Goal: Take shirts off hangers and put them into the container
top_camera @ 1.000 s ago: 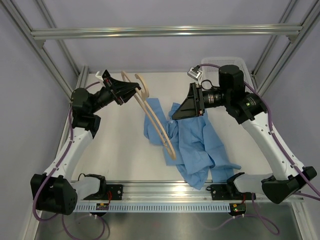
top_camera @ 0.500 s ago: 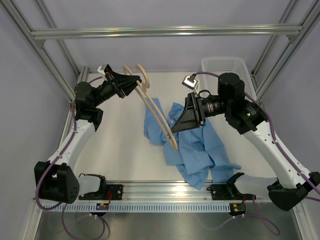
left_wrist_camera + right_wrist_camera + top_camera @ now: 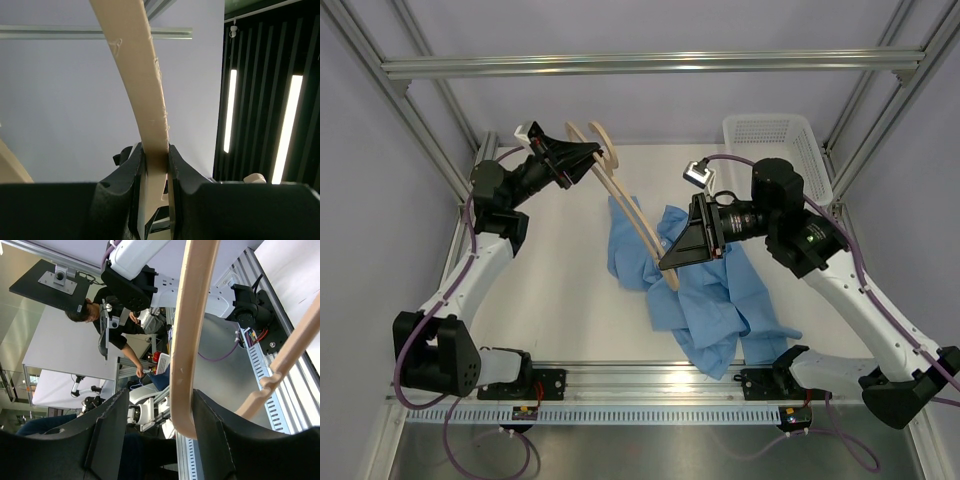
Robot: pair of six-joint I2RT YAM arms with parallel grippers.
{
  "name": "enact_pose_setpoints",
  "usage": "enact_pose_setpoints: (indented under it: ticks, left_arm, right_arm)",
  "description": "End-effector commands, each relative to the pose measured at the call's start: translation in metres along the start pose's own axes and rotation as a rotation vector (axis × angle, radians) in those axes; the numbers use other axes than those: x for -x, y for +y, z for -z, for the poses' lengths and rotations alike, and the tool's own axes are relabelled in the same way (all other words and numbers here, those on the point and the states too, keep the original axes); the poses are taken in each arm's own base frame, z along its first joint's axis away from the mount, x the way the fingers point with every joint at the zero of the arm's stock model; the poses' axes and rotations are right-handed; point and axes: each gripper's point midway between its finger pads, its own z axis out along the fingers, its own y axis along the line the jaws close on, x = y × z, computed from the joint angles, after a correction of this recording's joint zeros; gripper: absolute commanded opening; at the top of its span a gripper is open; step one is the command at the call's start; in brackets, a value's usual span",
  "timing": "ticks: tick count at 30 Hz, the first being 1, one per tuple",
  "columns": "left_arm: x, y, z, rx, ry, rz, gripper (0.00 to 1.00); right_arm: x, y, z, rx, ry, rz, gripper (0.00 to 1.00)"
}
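Observation:
The pale wooden hanger (image 3: pixel 635 225) slants across the middle of the top view, hook end at the back. My left gripper (image 3: pixel 588 158) is shut on the hanger near its hook; in the left wrist view the wood (image 3: pixel 140 75) sits pinched in that gripper (image 3: pixel 156 160). My right gripper (image 3: pixel 672 262) is open around the hanger's lower end. In the right wrist view the wood (image 3: pixel 192 330) rests against the right finger (image 3: pixel 220 440), with a gap on the left. The light blue shirt (image 3: pixel 715 295) lies crumpled on the table beneath that end. The white basket (image 3: pixel 770 130) stands at the back right.
An aluminium frame surrounds the table, with a crossbar (image 3: pixel 650 65) overhead at the back and upright posts at the corners. A slotted rail (image 3: pixel 650 378) runs along the near edge between the two arm bases.
My right gripper has moved toward the near edge until the hanger's lower end sits between its jaws, which have narrowed a little. My left gripper has swung the hanger slightly with it.

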Motion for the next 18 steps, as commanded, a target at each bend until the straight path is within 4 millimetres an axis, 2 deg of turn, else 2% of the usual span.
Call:
enact_pose_setpoints:
  ticks: [1, 7, 12, 13, 15, 18]
  left_arm:
    - [-0.011, -0.039, -0.003, -0.103, 0.025, -0.018, 0.00]
    - [-0.009, -0.033, -0.001, -0.099, 0.021, -0.001, 0.00]
    - [-0.006, -0.029, -0.001, -0.102, 0.016, 0.013, 0.00]
    - [-0.006, -0.029, -0.001, -0.103, 0.017, 0.012, 0.00]
    - [-0.005, -0.029, -0.001, -0.103, 0.017, 0.010, 0.00]
    - [-0.005, -0.028, -0.001, -0.108, 0.012, 0.012, 0.00]
  right_arm:
    - [-0.002, 0.010, -0.001, 0.031, -0.011, 0.028, 0.61]
    - [-0.001, 0.014, -0.002, 0.045, -0.028, 0.033, 0.51]
    - [-0.004, 0.016, 0.000, 0.046, -0.036, 0.025, 0.25]
    - [-0.004, 0.018, 0.000, 0.050, -0.043, 0.034, 0.14]
    - [-0.003, 0.017, 0.000, 0.050, -0.051, 0.021, 0.01]
    - [-0.002, 0.020, -0.001, 0.057, -0.057, 0.014, 0.00]
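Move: The near end of the bare hanger already stands between the right hand's open fingers, level with them and only about 1 cm farther left; from the left hand this end is some 20 cm back, 14 cm to the right and about 3 cm lower. The hanger's hook lies some 24 cm ahead of the right hand and 13 cm to its left, slightly higher. The shirt lies on the table roughly 38 cm below it, about 10 cm ahead and 8 cm to the right. The right fingers shut on the hanger's bar just by its rounded end and pinch it, closing from a bit over half open to nearly shut while that hand stays in place to within about half a centimetre, pointing left. The left hand keeps its pinch on the far part of the hanger, by the hook, and holds almost still. ##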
